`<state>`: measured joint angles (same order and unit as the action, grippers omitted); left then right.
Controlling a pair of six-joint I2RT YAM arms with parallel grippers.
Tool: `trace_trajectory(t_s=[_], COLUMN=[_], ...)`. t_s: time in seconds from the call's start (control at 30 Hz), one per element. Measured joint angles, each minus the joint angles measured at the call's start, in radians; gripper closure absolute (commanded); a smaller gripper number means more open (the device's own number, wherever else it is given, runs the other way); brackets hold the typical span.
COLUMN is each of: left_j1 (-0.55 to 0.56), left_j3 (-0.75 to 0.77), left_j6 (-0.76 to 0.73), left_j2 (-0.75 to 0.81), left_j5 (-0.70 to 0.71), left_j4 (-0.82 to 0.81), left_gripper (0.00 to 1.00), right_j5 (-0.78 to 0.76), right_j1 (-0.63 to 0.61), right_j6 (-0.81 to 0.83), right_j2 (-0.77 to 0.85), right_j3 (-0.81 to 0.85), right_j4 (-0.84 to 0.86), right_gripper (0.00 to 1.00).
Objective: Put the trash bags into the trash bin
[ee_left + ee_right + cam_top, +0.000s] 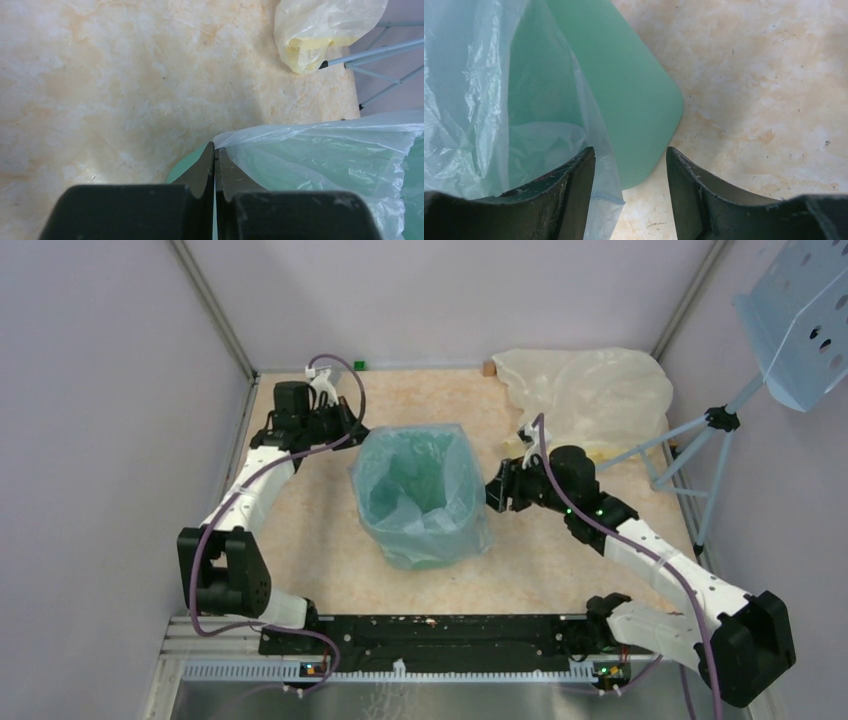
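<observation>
The mint-green trash bin [440, 550] stands mid-table, wrapped by the see-through pale blue trash bag [385, 505], which lines it and hangs over its sides. My left gripper [358, 432] is at the bin's far-left corner, shut on the bag's edge. In the left wrist view the jaws [214, 150] pinch the bag [320, 150] above the bin's rim [187, 167]. My right gripper [492, 490] is open at the bin's right side. In the right wrist view [630, 150] the bag's hem [604, 192] lies just inside the left finger, over the bin's wall [634, 100].
A cream-yellow plastic bag [590, 390] lies at the back right, also in the left wrist view [320, 30]. A pale blue tripod stand [700, 440] carrying a perforated panel [810, 310] stands at the right edge. Walls enclose the table.
</observation>
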<state>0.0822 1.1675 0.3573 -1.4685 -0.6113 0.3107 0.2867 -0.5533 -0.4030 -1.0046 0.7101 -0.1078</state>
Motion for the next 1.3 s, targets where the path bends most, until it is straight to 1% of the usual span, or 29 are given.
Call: trace_trajectory(t_s=[0.13, 0.27, 0.47, 0.57, 0.67, 0.7, 0.73, 0.77, 0.8, 1.07, 1.3], left_j1=[-0.026, -0.051, -0.061, -0.061, -0.061, -0.061, -0.061, -0.061, -0.061, -0.061, -0.061], left_j3=[-0.024, -0.073, -0.125, -0.132, -0.134, -0.134, -0.135, -0.137, -0.141, -0.169, -0.192], left_j6=[-0.013, -0.023, -0.032, -0.034, -0.035, -0.035, -0.035, -0.035, -0.035, -0.039, -0.038], left_j2=[0.039, 0.069, 0.072, 0.072, 0.067, 0.065, 0.064, 0.063, 0.062, 0.035, -0.008], left_j5=[0.007, 0.007, -0.004, -0.019, -0.030, -0.032, -0.032, -0.034, -0.036, -0.049, -0.054], left_j4=[0.027, 0.051, 0.064, 0.064, 0.057, 0.057, 0.055, 0.055, 0.053, 0.035, 0.029], left_gripper=[1.00, 1.00, 1.00, 1.00, 1.00, 1.00, 1.00, 1.00, 1.00, 1.00, 1.00], right_j5=[0.022, 0.040, 0.163, 0.210, 0.234, 0.234, 0.233, 0.230, 0.228, 0.185, 0.186], right_j1=[0.004, 0.047, 0.072, 0.072, 0.072, 0.072, 0.072, 0.072, 0.072, 0.085, 0.085], right_j6=[-0.002, -0.007, -0.035, -0.055, -0.080, -0.084, -0.093, -0.100, -0.108, -0.160, -0.184], right_j2=[-0.008, 0.021, 0.016, -0.024, -0.079, -0.094, -0.108, -0.120, -0.130, -0.165, -0.216], right_j3=[-0.004, -0.025, -0.042, -0.055, -0.068, -0.070, -0.075, -0.078, -0.083, -0.156, -0.244], right_j4=[0.012, 0.016, 0.048, 0.089, 0.127, 0.130, 0.138, 0.142, 0.151, 0.223, 0.299], right_gripper=[0.45, 0.45, 0.45, 0.48, 0.58, 0.67, 0.77, 0.90, 1.00, 1.00, 1.00])
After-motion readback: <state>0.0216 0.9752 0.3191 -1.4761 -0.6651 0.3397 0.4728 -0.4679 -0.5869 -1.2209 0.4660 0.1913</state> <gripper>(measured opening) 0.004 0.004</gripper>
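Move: The trash bag's loose edge at the near right of the trash bin hangs about 5 cm below the half-open right hand and 1 cm to its left. From that hand, the bin's middle is some 14 cm left, 4 cm ahead and 14 cm down; the pale bag lies about 25 cm right, 28 cm ahead and 26 cm below. The left hand already pinches the bag's far left edge, with the bin's middle roughly 12 cm right, 9 cm back and 15 cm below. The bag's near right edge is pinched as the right hand, after hovering with a small sway, sinks and shuts its half-open fingers, then keeps pulling down, about 10 cm in all, the fingers tipping down nearly 20 degrees. Meanwhile the left hand keeps its shut grip and draws the far left edge some 7 cm down and 4 cm back, shifting slightly left early on. ##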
